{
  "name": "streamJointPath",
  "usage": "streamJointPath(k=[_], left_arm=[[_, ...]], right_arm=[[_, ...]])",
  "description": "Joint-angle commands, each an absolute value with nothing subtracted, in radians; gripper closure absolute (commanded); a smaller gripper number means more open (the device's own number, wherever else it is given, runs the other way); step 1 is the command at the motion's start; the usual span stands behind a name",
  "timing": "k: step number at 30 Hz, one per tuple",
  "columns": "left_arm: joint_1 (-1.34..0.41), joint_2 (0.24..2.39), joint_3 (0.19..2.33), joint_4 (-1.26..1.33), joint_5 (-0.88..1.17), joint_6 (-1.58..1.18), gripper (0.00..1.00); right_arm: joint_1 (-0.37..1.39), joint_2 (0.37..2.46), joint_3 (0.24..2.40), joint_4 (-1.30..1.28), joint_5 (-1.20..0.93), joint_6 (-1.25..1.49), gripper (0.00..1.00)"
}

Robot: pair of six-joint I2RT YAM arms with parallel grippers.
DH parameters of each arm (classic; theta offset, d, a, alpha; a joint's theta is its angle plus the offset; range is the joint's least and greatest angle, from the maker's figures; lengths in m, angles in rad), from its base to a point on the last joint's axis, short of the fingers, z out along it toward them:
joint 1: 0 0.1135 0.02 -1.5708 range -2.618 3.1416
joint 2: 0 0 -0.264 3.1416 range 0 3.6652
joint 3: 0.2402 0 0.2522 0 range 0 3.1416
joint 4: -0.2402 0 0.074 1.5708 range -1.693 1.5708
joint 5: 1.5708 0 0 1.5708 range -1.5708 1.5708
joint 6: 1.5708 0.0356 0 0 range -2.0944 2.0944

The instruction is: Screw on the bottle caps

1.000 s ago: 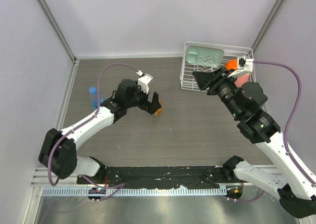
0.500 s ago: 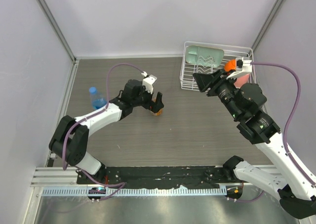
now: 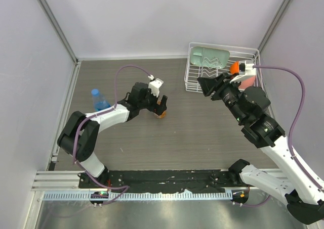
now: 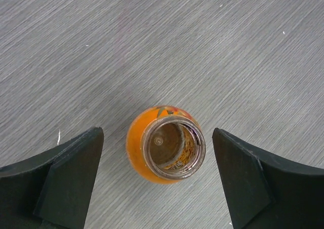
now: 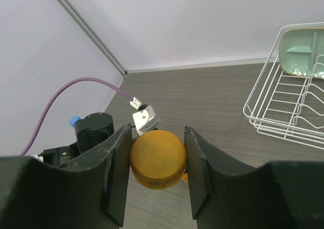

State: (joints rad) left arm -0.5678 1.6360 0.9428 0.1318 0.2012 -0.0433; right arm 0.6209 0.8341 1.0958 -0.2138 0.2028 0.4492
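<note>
The squat orange bottle (image 4: 166,149) stands upright on the table with its mouth uncapped. My left gripper (image 4: 157,134) hangs over it, open; one finger (image 4: 66,171) is on each side and neither touches it. From above, that gripper (image 3: 159,106) covers most of the orange bottle (image 3: 161,115). My right gripper (image 5: 158,130) is shut on the orange-amber cap (image 5: 158,159), held in the air near the rack and pointing toward the left arm; from above, the right gripper (image 3: 205,84) hides the cap. The clear bottle (image 3: 100,104) stands at the far left with the blue cap (image 3: 94,92) on top.
A white wire rack (image 3: 195,80) at the back right holds a green plate (image 3: 210,56). An orange ball (image 3: 235,67) and something pink (image 3: 248,82) show behind my right wrist. Grey walls close the left, back and right sides.
My left arm has come down, lowering its gripper over the orange bottle. The right gripper with the cap has barely moved.
</note>
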Motion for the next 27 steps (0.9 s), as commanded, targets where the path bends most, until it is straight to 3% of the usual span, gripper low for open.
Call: streamJointPath(k=[1, 6, 9, 10, 13, 16, 22, 23, 27], left_arm=[[-0.571, 1.655, 0.992, 0.213, 0.201, -0.044, 0.09], [-0.572, 1.68, 1.02, 0.199, 0.267, -0.046, 0.19], [-0.575, 1.686, 1.025, 0.189, 0.291, -0.043, 0.42], [-0.577, 1.683, 1.028, 0.181, 0.293, -0.041, 0.56], [-0.586, 1.675, 1.038, 0.112, 0.295, -0.022, 0.69], [-0.595, 1.66, 1.055, 0.005, 0.298, -0.005, 0.7], [-0.675, 1.692, 1.271, -0.496, 0.259, 0.292, 0.88], [-0.708, 1.757, 1.39, -0.694, 0.236, 0.319, 0.9], [-0.761, 1.928, 1.607, -1.035, 0.205, 0.373, 1.0]], right_arm=[[0.624, 0.819, 1.088, -0.172, 0.219, 0.423, 0.79], [0.624, 0.822, 1.077, -0.172, 0.218, 0.423, 0.79], [0.624, 0.816, 1.069, -0.172, 0.219, 0.422, 0.79], [0.624, 0.818, 1.068, -0.172, 0.222, 0.423, 0.79], [0.624, 0.816, 1.072, -0.176, 0.227, 0.416, 0.8], [0.623, 0.816, 1.084, -0.184, 0.232, 0.405, 0.8], [0.624, 0.831, 1.123, -0.207, 0.218, 0.416, 0.8], [0.624, 0.836, 1.126, -0.21, 0.216, 0.42, 0.8], [0.624, 0.841, 1.138, -0.212, 0.202, 0.445, 0.8]])
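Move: The orange bottle stands open between the left hand's spread fingers, its middle roughly 1 cm ahead, 2 cm to the right and 3 cm below. The blue-capped bottle stands about 26 cm to that hand's left and 5 cm farther out, and the dish rack's middle some 30 cm to its right and 17 cm ahead. From the right hand, already holding the cap, the orange bottle lies roughly 11 cm ahead, 15 cm left and 33 cm below. The left hand eases about 2 cm to the right and closes from nearly wide open to about half, pinching the orange bottle by its upper part between both pads. Keeping that grip, the hand then draws back some 4 to 5 cm, quickening, and goes a further 2 cm right while rising a little, its left side lifting and the wrist turning clockwise, some 30 degrees in all. ##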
